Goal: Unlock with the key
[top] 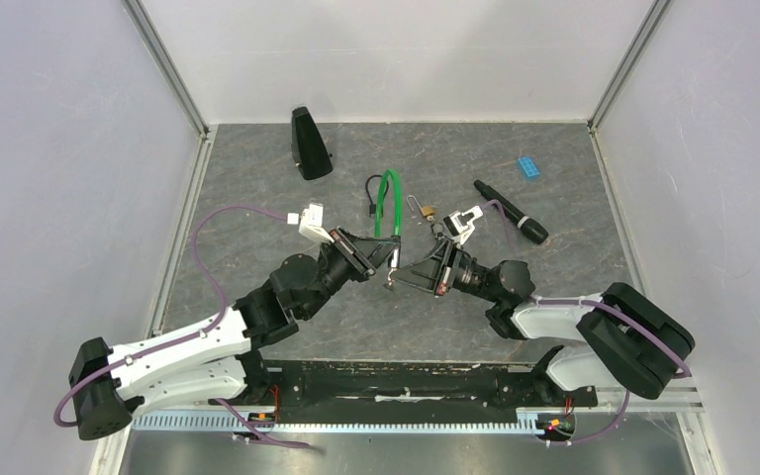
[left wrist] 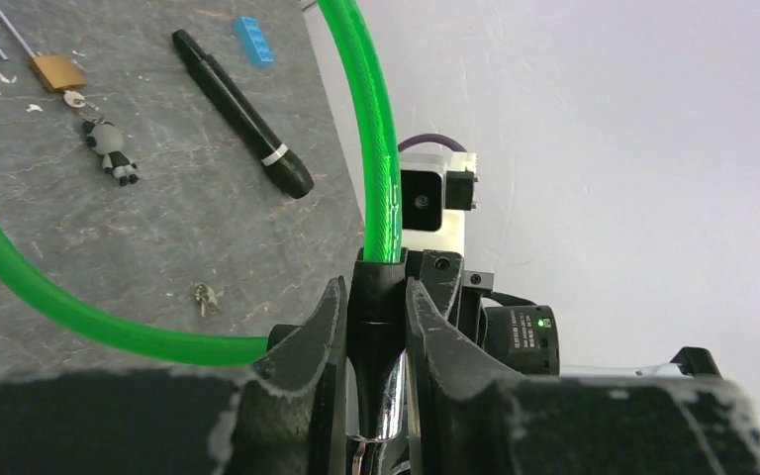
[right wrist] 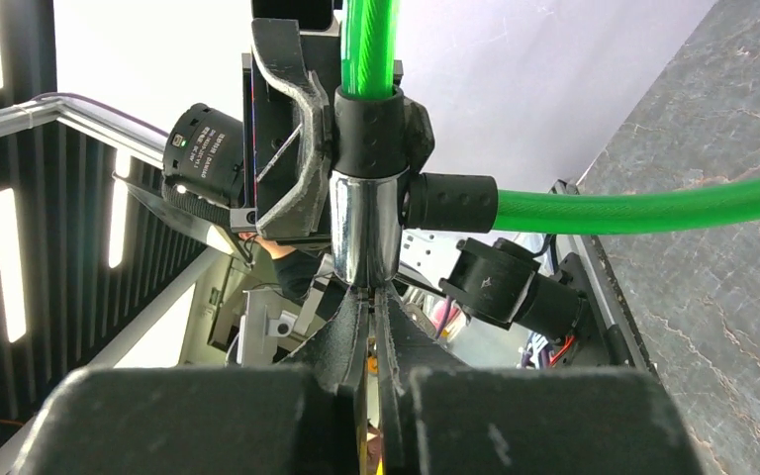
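Observation:
A green cable lock [top: 388, 203] is lifted over the table's middle, its loop arching toward the back. My left gripper [top: 388, 255] is shut on the lock's black barrel [left wrist: 376, 317], one finger on each side. The chrome cylinder [right wrist: 361, 233] points down at my right gripper [right wrist: 371, 312]. Its jaws are pressed together right under the cylinder's end. They pinch a thin key [right wrist: 369, 346], of which only a sliver shows. In the top view the right gripper [top: 408, 272] meets the lock from the right.
A brass padlock [top: 427, 211] with a small figure keychain [left wrist: 114, 150] lies behind the lock. A black microphone [top: 511, 211] and a blue brick [top: 528, 166] lie at the back right. A black wedge [top: 309, 143] stands at the back left. Small keys [left wrist: 204, 297] lie on the table.

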{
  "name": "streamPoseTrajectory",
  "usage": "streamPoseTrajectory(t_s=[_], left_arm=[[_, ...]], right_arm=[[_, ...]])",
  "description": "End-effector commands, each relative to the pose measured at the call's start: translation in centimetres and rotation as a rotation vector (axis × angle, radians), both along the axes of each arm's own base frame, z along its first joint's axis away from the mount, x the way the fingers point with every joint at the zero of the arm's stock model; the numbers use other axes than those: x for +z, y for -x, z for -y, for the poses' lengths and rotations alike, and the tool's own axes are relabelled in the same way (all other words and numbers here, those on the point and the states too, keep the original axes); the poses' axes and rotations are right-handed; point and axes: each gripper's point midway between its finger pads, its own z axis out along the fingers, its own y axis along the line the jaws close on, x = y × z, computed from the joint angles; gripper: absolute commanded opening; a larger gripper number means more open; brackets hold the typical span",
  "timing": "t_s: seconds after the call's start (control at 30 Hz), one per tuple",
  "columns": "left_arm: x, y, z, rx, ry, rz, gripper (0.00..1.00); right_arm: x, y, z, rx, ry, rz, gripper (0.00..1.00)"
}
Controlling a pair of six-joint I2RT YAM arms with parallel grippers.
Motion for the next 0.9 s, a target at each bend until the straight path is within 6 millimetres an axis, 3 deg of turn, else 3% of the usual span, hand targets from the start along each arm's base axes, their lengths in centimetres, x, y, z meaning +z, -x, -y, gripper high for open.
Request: streamPoseTrajectory(t_s=[0.0,0.13,0.3,0.43,0.67,0.87], left_arm=[[4.3,4.1,2.1,-0.205,0.136,0.096,0.02],[3.2,3.8,1.6,-0.178,0.081,0.082,0.05],[2.0,3.6,0.5,-0.147,-0.002,0.072,0.35],[1.4,3.5,-0.1,-0.131,-0.043,0.071,0.54],[1.0,3.3,-0.1,-0.122,-0.084,0.076,0.67],[0.3,3.0,0.0,-0.114,-0.116,0.078,0.67]], right_arm=[[1.7,-1.9,-0.1,-0.079,-0.035,0.032,0.00],[0.2,-2.3,-0.6,-0.097,0.065,0.056,0.00],[-1.7,-3.2,-1.1,-0.125,0.243,0.131,0.00],[-1.7,-3.9,-1.3,-0.147,0.331,0.196,0.00],[-0.9,-4.0,-1.5,-0.129,0.373,0.262,0.00],[-0.2,-3.5,-1.9,-0.088,0.360,0.272,0.00]])
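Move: The left gripper already holds the green lock clear of the table; the lock body's middle is about 2 cm back from that hand point, roughly level. The padlock lies on the table some 23 cm ahead and 9 cm right, the doll keyring about 18 cm ahead and 11 cm right, both some 27 cm below. From the right hand, pinching the key at the lock's end, the lock body is about 4 cm ahead, 1 cm left and 2 cm higher. Open the left gripper widely around the green lock to let go of its black sleeve, while easing that hand about 2 cm left and 2.5 cm down. Keep the right fingers shut on the key and carry the lock with it, about 4 cm down and 2 cm left, dipping those fingertips some 25 degrees. ##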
